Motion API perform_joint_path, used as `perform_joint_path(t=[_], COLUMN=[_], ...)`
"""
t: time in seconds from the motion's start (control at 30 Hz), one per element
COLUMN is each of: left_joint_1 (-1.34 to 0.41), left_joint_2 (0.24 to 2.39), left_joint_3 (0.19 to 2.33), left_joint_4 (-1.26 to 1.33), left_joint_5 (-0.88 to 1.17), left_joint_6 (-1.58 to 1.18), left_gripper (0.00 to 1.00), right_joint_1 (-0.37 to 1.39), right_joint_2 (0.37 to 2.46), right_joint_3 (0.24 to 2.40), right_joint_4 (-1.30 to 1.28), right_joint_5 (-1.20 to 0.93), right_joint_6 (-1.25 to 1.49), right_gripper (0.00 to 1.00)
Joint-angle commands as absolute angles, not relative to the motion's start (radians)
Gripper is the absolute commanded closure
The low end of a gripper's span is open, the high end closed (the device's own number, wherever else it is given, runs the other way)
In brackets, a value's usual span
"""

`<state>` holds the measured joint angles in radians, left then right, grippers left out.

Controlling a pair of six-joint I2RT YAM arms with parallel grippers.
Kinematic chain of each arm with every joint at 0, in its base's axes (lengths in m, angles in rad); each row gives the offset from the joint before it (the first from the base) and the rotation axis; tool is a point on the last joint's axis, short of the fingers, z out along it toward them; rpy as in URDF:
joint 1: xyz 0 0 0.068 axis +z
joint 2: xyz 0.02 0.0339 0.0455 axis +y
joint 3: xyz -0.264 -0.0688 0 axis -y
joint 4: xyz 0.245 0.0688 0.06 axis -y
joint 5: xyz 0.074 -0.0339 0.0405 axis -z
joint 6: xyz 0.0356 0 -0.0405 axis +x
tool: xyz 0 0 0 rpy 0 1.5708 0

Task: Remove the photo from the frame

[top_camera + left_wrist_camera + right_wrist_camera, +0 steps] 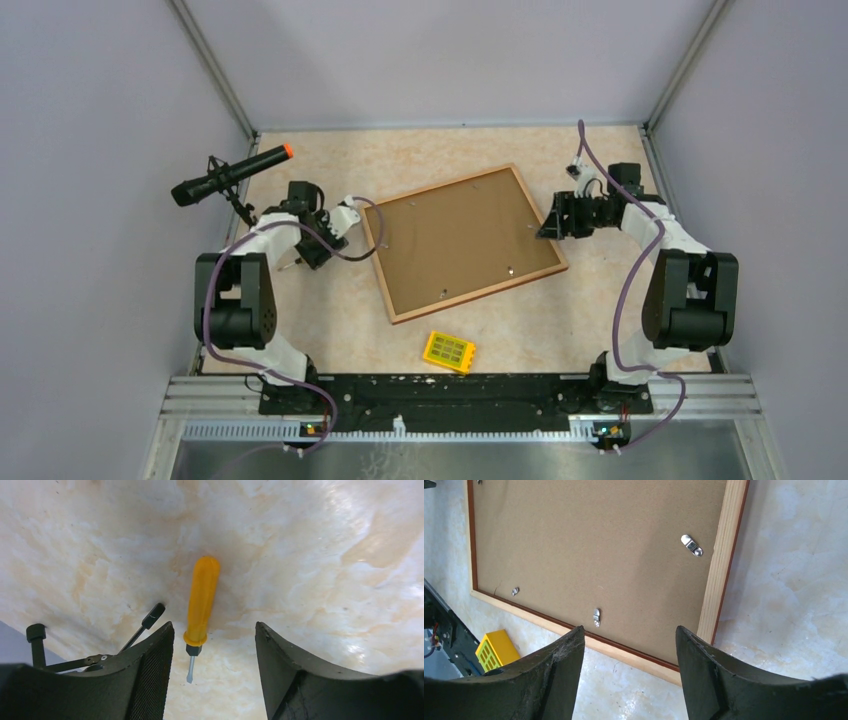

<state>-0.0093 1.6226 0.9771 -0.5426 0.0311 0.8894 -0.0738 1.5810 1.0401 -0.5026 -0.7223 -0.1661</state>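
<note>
The frame (pixel 460 240) lies face down in the middle of the table, brown backing board up, with small metal clips (pixel 691 545) around its light wood rim (pixel 721 565). The photo is hidden under the backing. My left gripper (pixel 312 255) is left of the frame, and its jaws stand open (pixel 214 625) above a yellow-handled screwdriver (pixel 201 602) that lies loose on the table. At the frame's right corner my right gripper (pixel 548 228) is open (pixel 629 628), hovering just off the near edge with nothing between its fingers.
A small yellow block (pixel 449 352) sits on the table near the front, below the frame. A black microphone with an orange tip (pixel 230 175) stands on a tripod at the far left, close to my left arm. Grey walls enclose the table.
</note>
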Motion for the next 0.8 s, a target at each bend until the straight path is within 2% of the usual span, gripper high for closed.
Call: perform_joint_path(t=[0.0, 0.3, 0.53, 0.63, 0.77], left_joint_1=[-0.046, -0.422, -0.636, -0.72, -0.828], left_joint_2=[1.536, 1.411, 1.551, 1.606, 1.656], left_joint_3=[1.065, 1.166, 1.275, 1.29, 1.298], left_joint_4=[-0.668, -0.703, -0.688, -0.666, -0.633], left_joint_5=[0.147, 0.233, 0.264, 0.242, 0.21], left_joint_6=[0.826, 0.648, 0.495, 0.475, 0.456], left_gripper=[0.35, 0.33, 0.33, 0.32, 0.31], right_joint_1=[-0.069, -0.069, -0.093, -0.099, -0.101], right_joint_2=[1.532, 1.451, 1.279, 1.173, 1.071], right_joint_3=[1.038, 1.037, 0.967, 0.913, 0.842], right_joint_4=[-0.486, -0.461, -0.333, -0.238, -0.128], right_joint_5=[-0.763, -0.773, -0.714, -0.64, -0.525], right_joint_6=[-0.187, -0.155, -0.102, -0.054, 0.089], right_gripper=[0.34, 0.25, 0.17, 0.02, 0.01])
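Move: The left hand hovers about 3 cm above the table with the screwdriver already lying free, some 2 cm to its left. The near-left clip on the frame's back lies about 33 cm to its right and 8 cm back; the frame's middle is 38 cm right and 5 cm ahead, the yellow timer 34 cm right and 21 cm back. From the right hand that clip is about 23 cm left, 9 cm back and 8 cm lower. Carrying nothing, the left hand heads for the near-left part of the frame's back: it sweeps about 30 cm right in an arc, climbing some 11 cm, then easing down and back, open fingers turning roughly 25 degrees clockwise. The right hand meanwhile rises almost 10 cm away from the frame, tips its fingers up and spreads them fully. ##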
